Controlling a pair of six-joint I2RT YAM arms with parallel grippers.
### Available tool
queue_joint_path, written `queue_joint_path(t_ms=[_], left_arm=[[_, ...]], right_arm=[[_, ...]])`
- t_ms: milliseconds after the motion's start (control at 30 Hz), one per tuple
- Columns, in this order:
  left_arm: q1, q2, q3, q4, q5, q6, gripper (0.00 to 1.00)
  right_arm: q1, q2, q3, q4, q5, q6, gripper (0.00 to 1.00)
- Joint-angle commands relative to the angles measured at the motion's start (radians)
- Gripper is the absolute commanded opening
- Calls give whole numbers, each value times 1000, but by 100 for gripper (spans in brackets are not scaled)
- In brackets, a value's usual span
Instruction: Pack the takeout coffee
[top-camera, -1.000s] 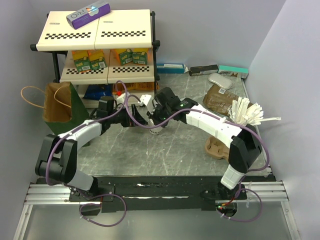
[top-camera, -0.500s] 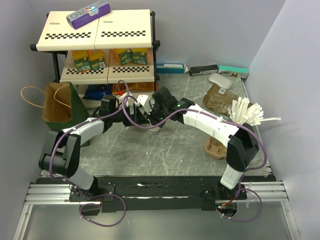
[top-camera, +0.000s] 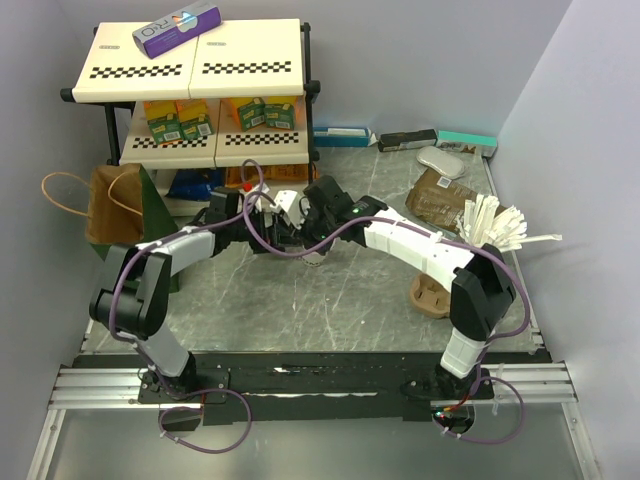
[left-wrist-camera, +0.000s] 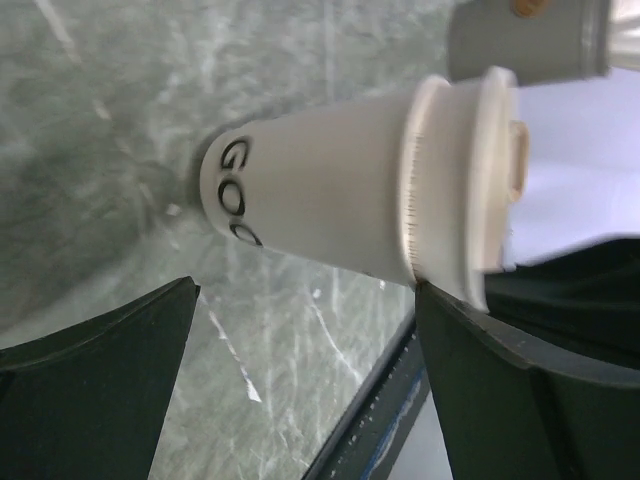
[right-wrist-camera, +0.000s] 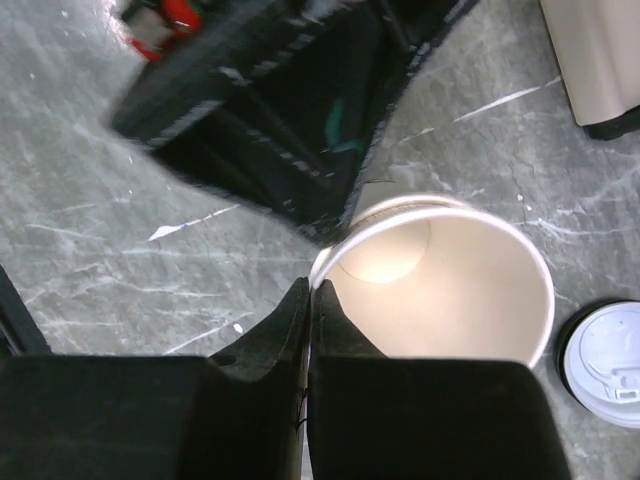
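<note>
My right gripper (right-wrist-camera: 310, 285) is shut on the rolled rim of an open white takeout coffee cup (right-wrist-camera: 450, 290), pale tan inside, one finger inside the rim and one outside. In the top view this gripper (top-camera: 312, 232) sits mid-table, with a white cup (top-camera: 314, 256) just below it. My left gripper (left-wrist-camera: 305, 290) is open and faces a white cup (left-wrist-camera: 320, 190) printed with black letters and topped by a wide white lid-like band. That cup stands just beyond its fingertips, and the right-hand finger (left-wrist-camera: 500, 380) is near the band. The left gripper (top-camera: 268, 222) is close beside the right one.
A loose white lid (right-wrist-camera: 605, 365) lies on the marble beside the held cup. The brown pulp cup tray (top-camera: 430, 295) and the grey tumbler of white sticks (top-camera: 490, 225) are on the right. A shelf rack (top-camera: 190, 60) and a brown paper bag (top-camera: 105, 205) stand at the back left.
My left arm has reached further right, bringing its open gripper up to the right gripper and the cup. The right gripper has shifted slightly left and stays shut on the rim.
</note>
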Motion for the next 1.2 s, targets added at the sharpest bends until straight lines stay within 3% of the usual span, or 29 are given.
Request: queue_joint_path(t_ms=[0, 133, 433, 967, 1167], left_arm=[[-19, 50, 61, -16, -129, -18, 97], [-22, 60, 61, -23, -152, -19, 97], [-23, -19, 45, -33, -161, 25, 96], [-23, -49, 93, -40, -108, 68, 94], [-23, -127, 147, -169, -141, 201, 94]], right_arm=[[25, -9, 73, 102, -168, 49, 0], [28, -9, 106, 116, -211, 81, 0], [33, -23, 156, 52, -23, -17, 0], [33, -176, 187, -8, 82, -83, 0], [31, -369, 33, -14, -2, -184, 0]])
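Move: My right fingers already pinch the near rim of the top cup of a nested pair, whose middle is about 4 cm straight ahead and 6 cm below them. From my open left hand the cups stand about 6 cm to the right, level fore and aft and 2 cm lower. The lid lies about 13 cm beyond the cups and 13 cm right of them; the shelf's front corner is some 14 cm straight beyond the cups. My right hand keeps its pinch and draws the top cup up out of the lower one, about 12 cm, drifting 2 cm left and then back while the fingers tip up some 15 degrees. With one open finger at the cups' rim, my left hand dips about 2 cm down and forward, then comes up again by some 3 cm. ##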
